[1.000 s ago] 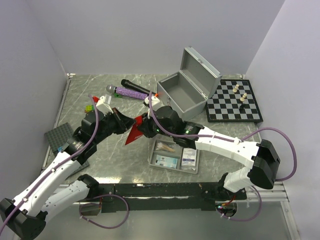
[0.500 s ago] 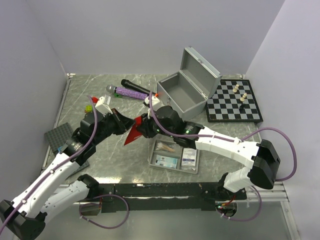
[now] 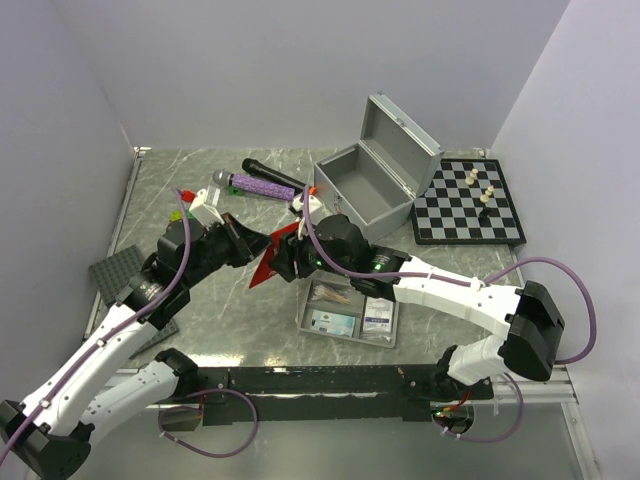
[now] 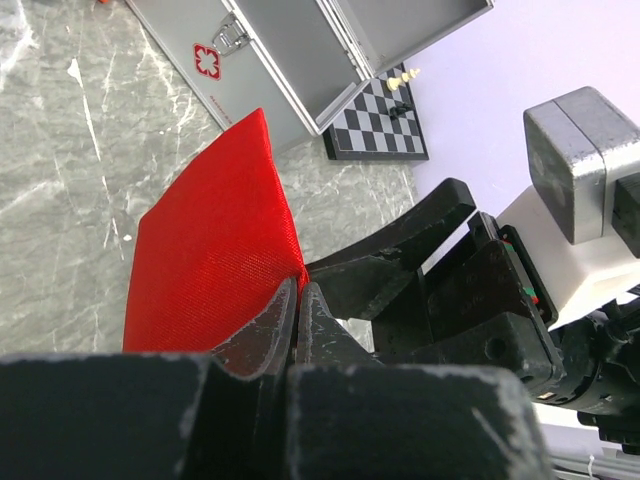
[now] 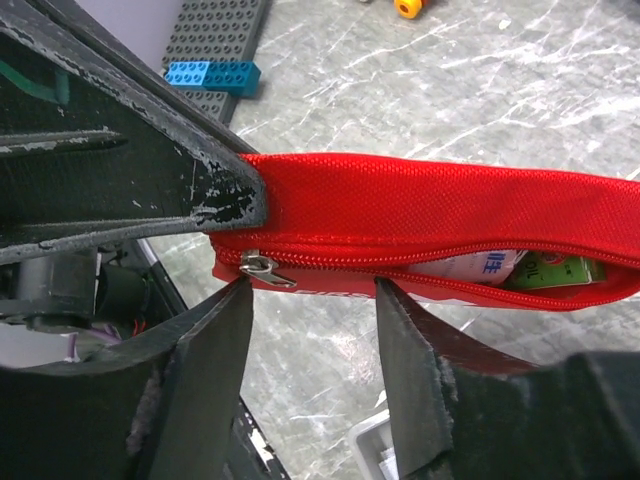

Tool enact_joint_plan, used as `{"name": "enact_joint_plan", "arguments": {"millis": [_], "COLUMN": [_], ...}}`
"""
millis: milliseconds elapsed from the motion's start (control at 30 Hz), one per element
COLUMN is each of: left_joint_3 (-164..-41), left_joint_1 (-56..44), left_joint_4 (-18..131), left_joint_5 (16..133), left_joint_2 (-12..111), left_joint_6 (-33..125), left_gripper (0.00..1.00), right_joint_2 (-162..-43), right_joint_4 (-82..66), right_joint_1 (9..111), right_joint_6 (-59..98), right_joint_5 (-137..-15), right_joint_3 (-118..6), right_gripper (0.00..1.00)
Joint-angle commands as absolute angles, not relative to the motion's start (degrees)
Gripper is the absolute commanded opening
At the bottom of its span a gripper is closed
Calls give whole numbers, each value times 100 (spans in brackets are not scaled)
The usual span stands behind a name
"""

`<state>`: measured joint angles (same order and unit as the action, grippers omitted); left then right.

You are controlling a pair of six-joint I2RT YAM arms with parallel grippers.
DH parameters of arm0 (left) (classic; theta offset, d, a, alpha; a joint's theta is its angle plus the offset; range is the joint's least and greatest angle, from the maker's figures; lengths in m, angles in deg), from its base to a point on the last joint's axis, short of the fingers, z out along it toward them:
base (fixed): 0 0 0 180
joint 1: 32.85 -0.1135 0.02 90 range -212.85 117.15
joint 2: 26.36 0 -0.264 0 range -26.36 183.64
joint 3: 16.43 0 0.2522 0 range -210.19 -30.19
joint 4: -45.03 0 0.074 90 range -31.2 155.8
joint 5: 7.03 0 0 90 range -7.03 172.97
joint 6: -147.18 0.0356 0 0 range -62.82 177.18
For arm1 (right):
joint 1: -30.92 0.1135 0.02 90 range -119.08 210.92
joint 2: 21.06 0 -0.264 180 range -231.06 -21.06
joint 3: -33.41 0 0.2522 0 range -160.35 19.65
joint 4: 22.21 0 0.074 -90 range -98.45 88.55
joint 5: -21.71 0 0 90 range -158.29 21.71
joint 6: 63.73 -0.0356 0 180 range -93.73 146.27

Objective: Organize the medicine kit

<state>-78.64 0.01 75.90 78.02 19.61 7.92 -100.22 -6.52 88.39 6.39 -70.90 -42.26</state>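
My left gripper (image 4: 297,290) is shut on a corner of the red pouch (image 4: 205,250) and holds it above the table. In the top view the pouch (image 3: 266,265) hangs between my left gripper (image 3: 260,243) and my right gripper (image 3: 287,256). The right gripper (image 5: 312,290) is open just below the pouch's (image 5: 420,195) zipper, with the metal zipper pull (image 5: 262,267) by its left fingertip. The zipper is partly undone and packets (image 5: 490,265) show inside. The silver case (image 3: 368,182) stands open behind. The grey tray (image 3: 303,312) with packets (image 3: 334,322) lies in front.
A chessboard (image 3: 468,208) with several pieces lies at the right. A black microphone (image 3: 268,172) and a purple stick (image 3: 262,187) lie at the back. A dark studded plate (image 3: 120,270) sits at the left, with a blue brick (image 5: 212,72) beside it.
My right gripper has opened and let go at the pouch's zipper. The left gripper still holds the pouch, lifted slightly.
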Motion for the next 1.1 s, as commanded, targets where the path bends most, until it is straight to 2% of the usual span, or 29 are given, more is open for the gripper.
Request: {"name": "enact_joint_plan", "arguments": {"millis": [0,267,433,833,933,1067], "left_joint_3": [-8125,-8117,-8108,-8117,-8117,-8081], "left_joint_1": [55,99,125,151,143,151], "left_joint_4": [7295,7295,7268,7338,7365,7382], "left_joint_5": [7646,7620,7629,7690,7725,7743], "left_joint_2": [1934,1960,1952,1917,1864,1820], "left_joint_6": [682,673,655,699,726,726], "left_gripper": [1,1,1,1,1,1], "right_joint_2": [-9797,-9665,-9717,-9665,-9612,-9551], "right_joint_4": [-1021,-1319,-1373,-1294,-1223,-1206], "right_joint_1": [8805,8726,8664,8629,8620,8594], "right_joint_6": [676,580,527,526,544,536], "right_joint_5": [-7102,-7128,-7339,-7286,-7207,-7172], "right_joint_3": [-4442,-4337,-4372,-4319,-4258,-4152], "right_gripper": [60,59,42,12,0,0]}}
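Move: Just above the open right fingertips, about 2 cm up and otherwise level with them, sits the zipper pull of the red first aid kit. It lies some 3 cm back, 3 cm right and 3 cm below the left hand. From the right hand, the compartment tray is about 15 cm to the right, 7 cm back and 21 cm down; the silver box is some 21 cm right, 20 cm ahead and 17 cm down. Rising a little over 2 cm to the zipper pull, the right hand tips its left-pointing fingers up by about 5 degrees, then shuts them from over half open to pinch the pull by the end. The left hand stays put and keeps its pinch on the end of the red first aid kit beside the pull. ##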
